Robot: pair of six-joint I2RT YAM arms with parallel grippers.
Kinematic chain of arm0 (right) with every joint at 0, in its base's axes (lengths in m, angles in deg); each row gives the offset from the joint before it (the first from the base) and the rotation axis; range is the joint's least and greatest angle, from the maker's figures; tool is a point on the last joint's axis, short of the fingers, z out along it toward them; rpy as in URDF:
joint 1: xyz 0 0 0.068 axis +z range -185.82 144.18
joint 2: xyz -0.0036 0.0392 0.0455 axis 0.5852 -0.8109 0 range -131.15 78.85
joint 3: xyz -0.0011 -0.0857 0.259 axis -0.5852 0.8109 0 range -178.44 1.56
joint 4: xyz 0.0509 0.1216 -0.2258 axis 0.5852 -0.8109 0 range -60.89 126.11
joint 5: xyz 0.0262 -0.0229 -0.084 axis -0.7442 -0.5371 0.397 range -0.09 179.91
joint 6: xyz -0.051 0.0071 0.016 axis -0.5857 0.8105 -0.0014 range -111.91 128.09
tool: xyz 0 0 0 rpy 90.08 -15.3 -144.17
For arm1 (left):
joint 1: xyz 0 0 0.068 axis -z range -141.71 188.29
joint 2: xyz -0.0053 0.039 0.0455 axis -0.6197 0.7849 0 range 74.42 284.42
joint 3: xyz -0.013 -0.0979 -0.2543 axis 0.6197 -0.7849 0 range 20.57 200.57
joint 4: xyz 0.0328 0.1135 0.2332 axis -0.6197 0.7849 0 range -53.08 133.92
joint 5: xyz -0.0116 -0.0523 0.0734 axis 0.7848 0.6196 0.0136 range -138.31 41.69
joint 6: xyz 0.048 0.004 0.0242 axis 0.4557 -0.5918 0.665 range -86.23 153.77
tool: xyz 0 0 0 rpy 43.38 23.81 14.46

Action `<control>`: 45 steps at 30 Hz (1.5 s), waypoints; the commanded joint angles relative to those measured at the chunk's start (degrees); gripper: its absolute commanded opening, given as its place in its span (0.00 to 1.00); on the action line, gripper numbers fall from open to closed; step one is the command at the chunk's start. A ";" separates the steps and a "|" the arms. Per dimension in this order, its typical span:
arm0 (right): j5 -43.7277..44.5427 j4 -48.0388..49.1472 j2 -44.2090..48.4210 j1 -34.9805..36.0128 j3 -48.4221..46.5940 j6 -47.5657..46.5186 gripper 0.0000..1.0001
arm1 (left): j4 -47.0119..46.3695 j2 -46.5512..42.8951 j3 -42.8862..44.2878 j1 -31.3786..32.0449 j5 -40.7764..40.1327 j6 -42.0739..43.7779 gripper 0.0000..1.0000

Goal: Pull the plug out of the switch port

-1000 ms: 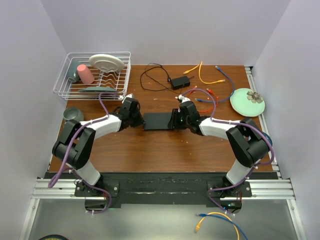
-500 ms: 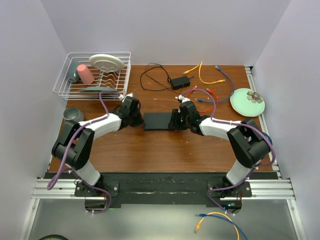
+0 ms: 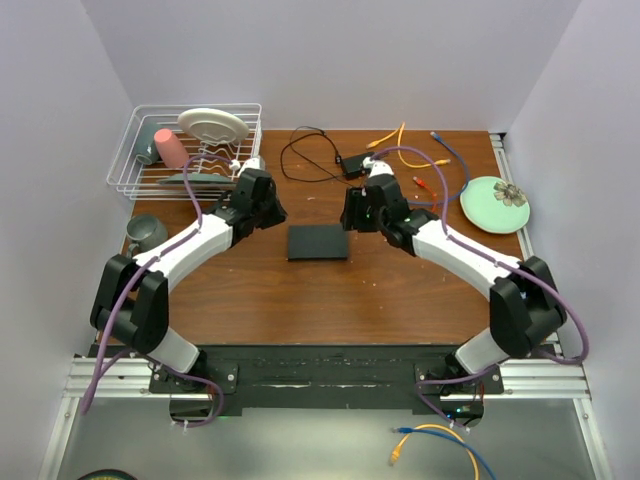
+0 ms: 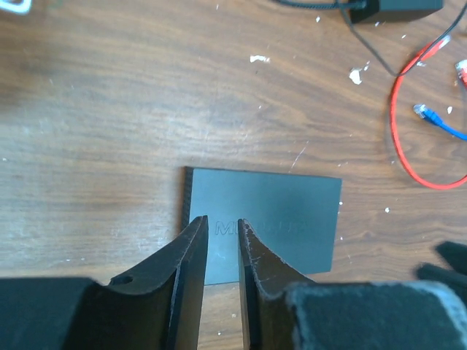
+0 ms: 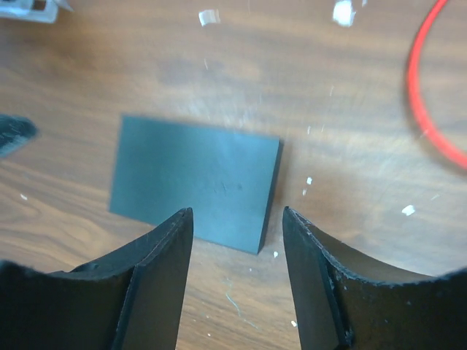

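The flat black box (image 3: pixel 318 242) with the switch port lies on the wooden table between the two arms; I see no cable in it. Its socket row does not show clearly, and I cannot tell which loose cable end is the plug. My left gripper (image 3: pixel 270 212) hangs above and beyond the box's left end. In the left wrist view the box (image 4: pixel 277 211) lies under the left gripper (image 4: pixel 222 222), whose jaws stand a narrow gap apart with nothing between them. My right gripper (image 3: pixel 351 214) hovers off the box's far right corner. In the right wrist view, open jaws of the right gripper (image 5: pixel 237 211) frame the box (image 5: pixel 190 175).
A wire dish rack (image 3: pixel 122 160) with a plate and pink cup stands back left, a grey mug (image 3: pixel 145 232) below it. A small black adapter (image 3: pixel 358 163) with thin cord, loose orange (image 3: pixel 400 140), blue (image 3: pixel 455 160) and red cables (image 4: pixel 398 138), and a green plate (image 3: pixel 497 204) lie at the back right.
Both grippers have left the box's two ends, risen and moved toward the far side. Both sets of jaws have widened. The box has stayed in place.
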 commanded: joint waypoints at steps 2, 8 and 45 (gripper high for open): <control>4.73 -4.80 6.83 0.39 -6.50 -4.65 0.56 | 1.29 -2.90 2.83 -0.38 -1.83 3.74 0.28; 3.41 -3.76 15.44 0.39 -4.58 -5.88 0.57 | -1.24 -4.92 0.39 -0.29 5.09 6.98 0.24; 22.83 12.60 31.63 6.45 16.08 -2.47 0.99 | -0.66 -23.56 -13.87 0.24 -1.56 11.03 1.00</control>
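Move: The black switch lies flat between the hands: about 8 cm right of the left hand, 3 cm back and 11 cm below it. From the right hand it is some 8 cm left, 3 cm back and 12 cm down. The black power adapter is about 15 cm ahead of the right hand and 2 cm left of it, the loose red cable roughly 7 cm ahead and 13 cm right, both about 13 cm down. Both empty hands open wide, leaving the switch: left back about 6 cm and leftward, right some 10 cm up, rightward. ##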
